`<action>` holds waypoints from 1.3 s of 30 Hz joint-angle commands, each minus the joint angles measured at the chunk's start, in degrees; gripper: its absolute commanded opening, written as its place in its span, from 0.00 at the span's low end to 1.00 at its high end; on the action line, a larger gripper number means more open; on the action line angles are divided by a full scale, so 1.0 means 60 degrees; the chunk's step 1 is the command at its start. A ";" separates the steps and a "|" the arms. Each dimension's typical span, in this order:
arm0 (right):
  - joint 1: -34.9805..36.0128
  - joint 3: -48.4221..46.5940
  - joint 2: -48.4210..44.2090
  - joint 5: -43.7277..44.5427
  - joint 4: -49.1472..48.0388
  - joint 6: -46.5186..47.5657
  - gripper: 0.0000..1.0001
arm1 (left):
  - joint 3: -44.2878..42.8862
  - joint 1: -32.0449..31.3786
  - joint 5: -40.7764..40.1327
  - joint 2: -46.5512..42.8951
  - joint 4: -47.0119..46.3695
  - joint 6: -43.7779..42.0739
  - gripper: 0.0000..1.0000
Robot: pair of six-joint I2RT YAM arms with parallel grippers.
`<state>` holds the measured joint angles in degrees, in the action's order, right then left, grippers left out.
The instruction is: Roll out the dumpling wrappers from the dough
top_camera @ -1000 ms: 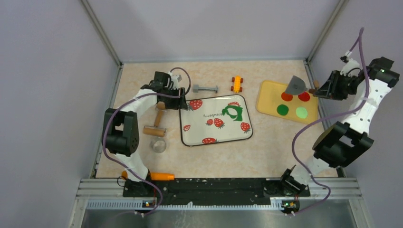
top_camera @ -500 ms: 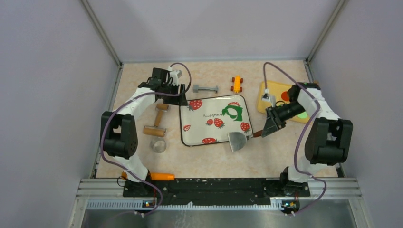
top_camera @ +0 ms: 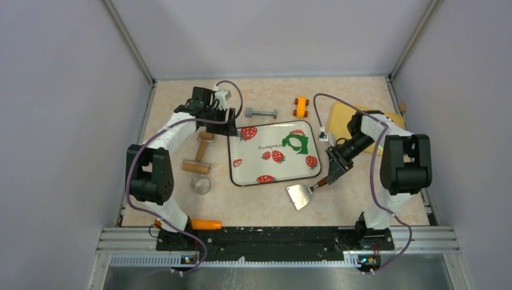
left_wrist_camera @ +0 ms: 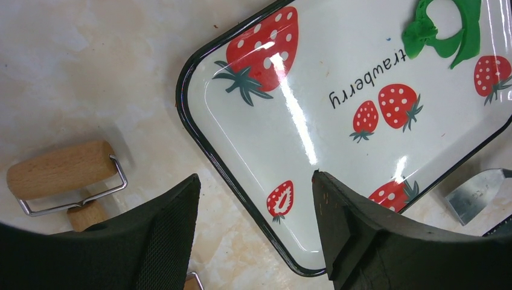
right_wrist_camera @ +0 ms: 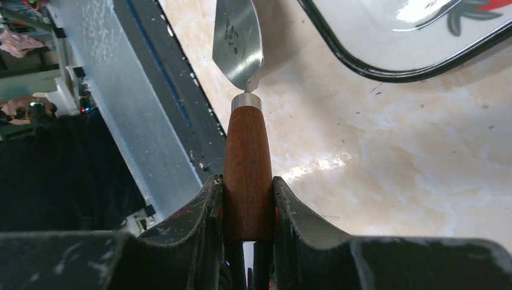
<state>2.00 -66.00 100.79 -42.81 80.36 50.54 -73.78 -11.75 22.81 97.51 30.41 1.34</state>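
The dough [top_camera: 296, 143] is a dark green flattened sheet with a round hole, lying at the far right of the strawberry-print tray [top_camera: 247, 172]; it also shows at the top right of the left wrist view as the dough [left_wrist_camera: 447, 30]. My left gripper [top_camera: 216, 121] hovers open over the tray's far left corner, and the left gripper [left_wrist_camera: 253, 181] has nothing between its fingers. My right gripper [top_camera: 334, 168] is near the tray's front right corner, shut on a scraper's wooden handle [right_wrist_camera: 247, 169]. The metal blade [top_camera: 300, 194] points toward the near edge. The dumpling wrappers are hidden.
A wooden roller [top_camera: 198, 164] and a clear round cutter [top_camera: 201, 184] lie left of the tray. A bolt [top_camera: 261, 112] and an orange toy car [top_camera: 300, 107] sit behind it. The right arm covers much of the yellow tray [top_camera: 339, 118]. An orange object [top_camera: 205, 224] lies at the near rail.
My right arm has swung from over the yellow tray down to the strawberry tray's front right corner, carrying the scraper. The left gripper's jaws have spread a little wider.
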 commanded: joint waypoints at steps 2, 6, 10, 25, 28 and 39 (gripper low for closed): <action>0.0267 0.0191 -0.0057 -0.0014 -0.0676 -0.0152 0.00 | 0.0072 -0.0034 -0.0110 -0.0434 -0.0044 -0.0136 0.72; 0.0281 0.0223 -0.0065 0.0047 -0.0961 -0.0504 0.00 | 0.0110 -0.0036 -0.0056 -0.0419 -0.0086 -0.0136 0.72; 0.0270 0.0311 -0.0135 0.0255 -0.1348 -0.0936 0.07 | 0.0113 -0.0035 -0.0003 -0.0396 -0.0103 -0.0136 0.72; 0.0235 -0.0323 0.0153 0.0784 -0.1453 -0.1373 0.43 | 0.0111 -0.0034 0.0027 -0.0331 -0.0053 -0.0136 0.76; 0.0021 -0.0933 0.0453 0.0951 -0.1286 -0.1274 0.44 | 0.0021 -0.0031 -0.0139 -0.0320 0.0005 -0.0312 0.77; -0.0905 -0.4442 0.1663 0.1744 -0.1769 -0.1738 0.51 | -0.1994 0.0201 -0.1531 0.0299 0.0815 -0.1182 0.99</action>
<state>-3.36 -85.23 109.73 -34.44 72.44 42.22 -78.94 -11.33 16.97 98.67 34.63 -2.79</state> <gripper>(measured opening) 0.495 0.977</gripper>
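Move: The scraper is in the right hand's grip by its wooden handle; its middle lies some 6 cm to the left of that hand and 3 cm nearer the base, about 2 cm lower, just above the table. The tray's middle is about 19 cm left and 8 cm ahead; the green dough, 12 cm left and 12 cm ahead; the yellow board, 13 cm right and 17 cm ahead. From the left hand, the scraper is about 28 cm right and 19 cm back. The scraper's handle is first lowered a centimetre or so to the table, still in the right fingers; they then open and let go of it. That hand draws off forward, about 12 cm and somewhat to the right, towards the yellow board, turning some 20 degrees. Near the end the empty left hand shifts 2–3 cm left and forward, rising slightly, and opens wider. ##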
